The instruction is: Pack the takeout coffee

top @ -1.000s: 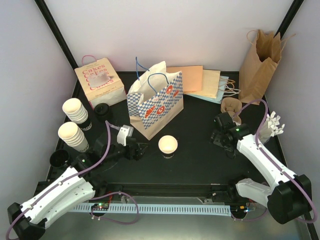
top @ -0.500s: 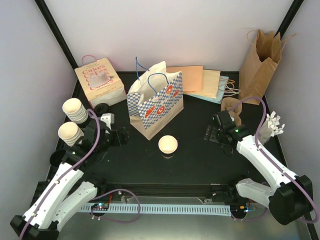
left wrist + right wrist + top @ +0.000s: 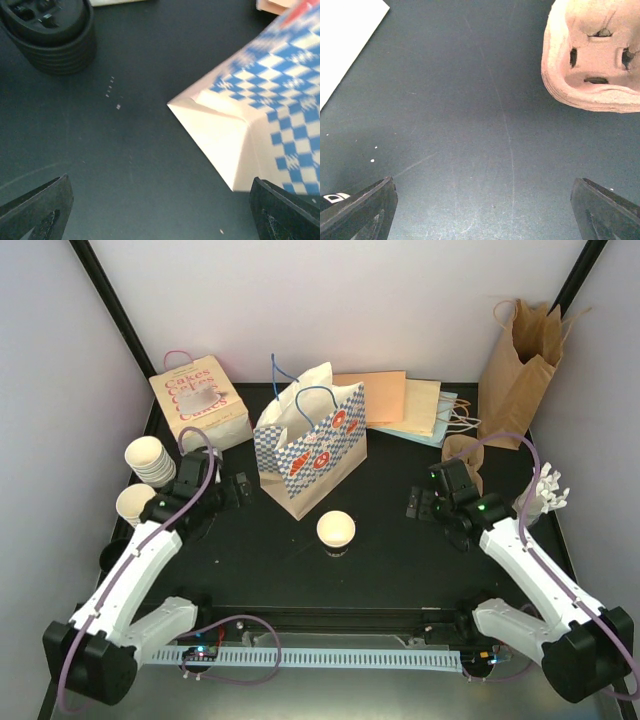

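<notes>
One cream-white ribbed cup (image 3: pixel 336 531) stands open-topped alone in the middle of the black mat. Two stacks of the same cups (image 3: pixel 150 460) (image 3: pixel 133 504) stand at the left edge. A stack of black lids (image 3: pixel 50 35) fills the top left of the left wrist view. My left gripper (image 3: pixel 232 490) (image 3: pixel 167 210) is open over bare mat, between the lids and the corner of the blue checked bag (image 3: pixel 310 445) (image 3: pixel 280 100). My right gripper (image 3: pixel 420 505) (image 3: pixel 485 210) is open over bare mat, just short of the brown pulp cup carrier (image 3: pixel 595 55) (image 3: pixel 462 452).
A "Cakes" box (image 3: pixel 200 400) sits at the back left. Flat paper bags (image 3: pixel 400 405) lie at the back. A tall brown paper bag (image 3: pixel 520 365) stands at the back right. More black lids (image 3: pixel 115 558) sit at the near left. A white plastic bundle (image 3: pixel 548 490) lies right.
My left arm has swung away from the lone cup, back and to the left toward the lids. The right gripper has shifted slightly left and stays open.
</notes>
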Robot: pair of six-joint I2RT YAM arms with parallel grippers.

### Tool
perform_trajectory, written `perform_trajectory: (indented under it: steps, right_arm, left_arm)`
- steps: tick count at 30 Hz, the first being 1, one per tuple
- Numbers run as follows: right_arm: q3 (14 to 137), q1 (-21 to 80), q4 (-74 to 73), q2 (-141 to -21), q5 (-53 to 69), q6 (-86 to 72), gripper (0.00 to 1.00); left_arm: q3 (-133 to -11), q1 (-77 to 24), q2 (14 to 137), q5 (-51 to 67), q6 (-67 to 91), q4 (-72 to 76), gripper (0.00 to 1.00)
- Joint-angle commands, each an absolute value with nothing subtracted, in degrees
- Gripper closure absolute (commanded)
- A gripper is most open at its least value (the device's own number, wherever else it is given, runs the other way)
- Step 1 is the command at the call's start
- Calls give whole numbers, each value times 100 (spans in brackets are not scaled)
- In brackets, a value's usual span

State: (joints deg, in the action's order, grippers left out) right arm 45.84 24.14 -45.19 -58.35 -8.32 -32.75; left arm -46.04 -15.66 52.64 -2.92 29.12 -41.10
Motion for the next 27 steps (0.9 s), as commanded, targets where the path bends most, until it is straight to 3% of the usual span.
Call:
perform_trajectory:
  steps: [1,12,27]
  right_arm:
    - [4670,2448,-4353,-5657,-573,-3008,2]
    - [4746,2448,-4243,-5564,-156,-2752,2]
    - [4666,2446,-4159,-5427,-43,-2712,1]
  left_arm:
    - [-5128,-1380,5766,-927,2992,-3899,1]
    - [-6143,-506,7385,-819,3000,-3984,1]
    - [-7569,-379,9122,-1012,2933,-4841,1]
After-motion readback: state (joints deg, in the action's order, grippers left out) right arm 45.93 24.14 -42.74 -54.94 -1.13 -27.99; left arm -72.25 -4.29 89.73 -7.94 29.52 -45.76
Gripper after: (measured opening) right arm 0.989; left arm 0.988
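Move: The black lid stack lies about 16 cm ahead of the left gripper, 10 cm to its left and some 11 cm below. The Cakes box stands roughly 11 cm beyond the lids, about 2 cm farther right. The far cup stack is some 11 cm left of the lids and 3 cm nearer; the checkered bag is about 14 cm ahead of the left gripper and 15 cm to its right. From the right gripper, the lids lie roughly 54 cm left, 13 cm ahead and 9 cm below. Bring the left gripper forward about 11 cm over the open table towards the black lid stack, veering 6 cm left over the first half and sinking some 3 cm, mostly late. Keep the fingers wide open, tipping them some 15 degrees further down and turning them slightly counter-clockwise. Let the empty right gripper ease about 2 cm left and up. ##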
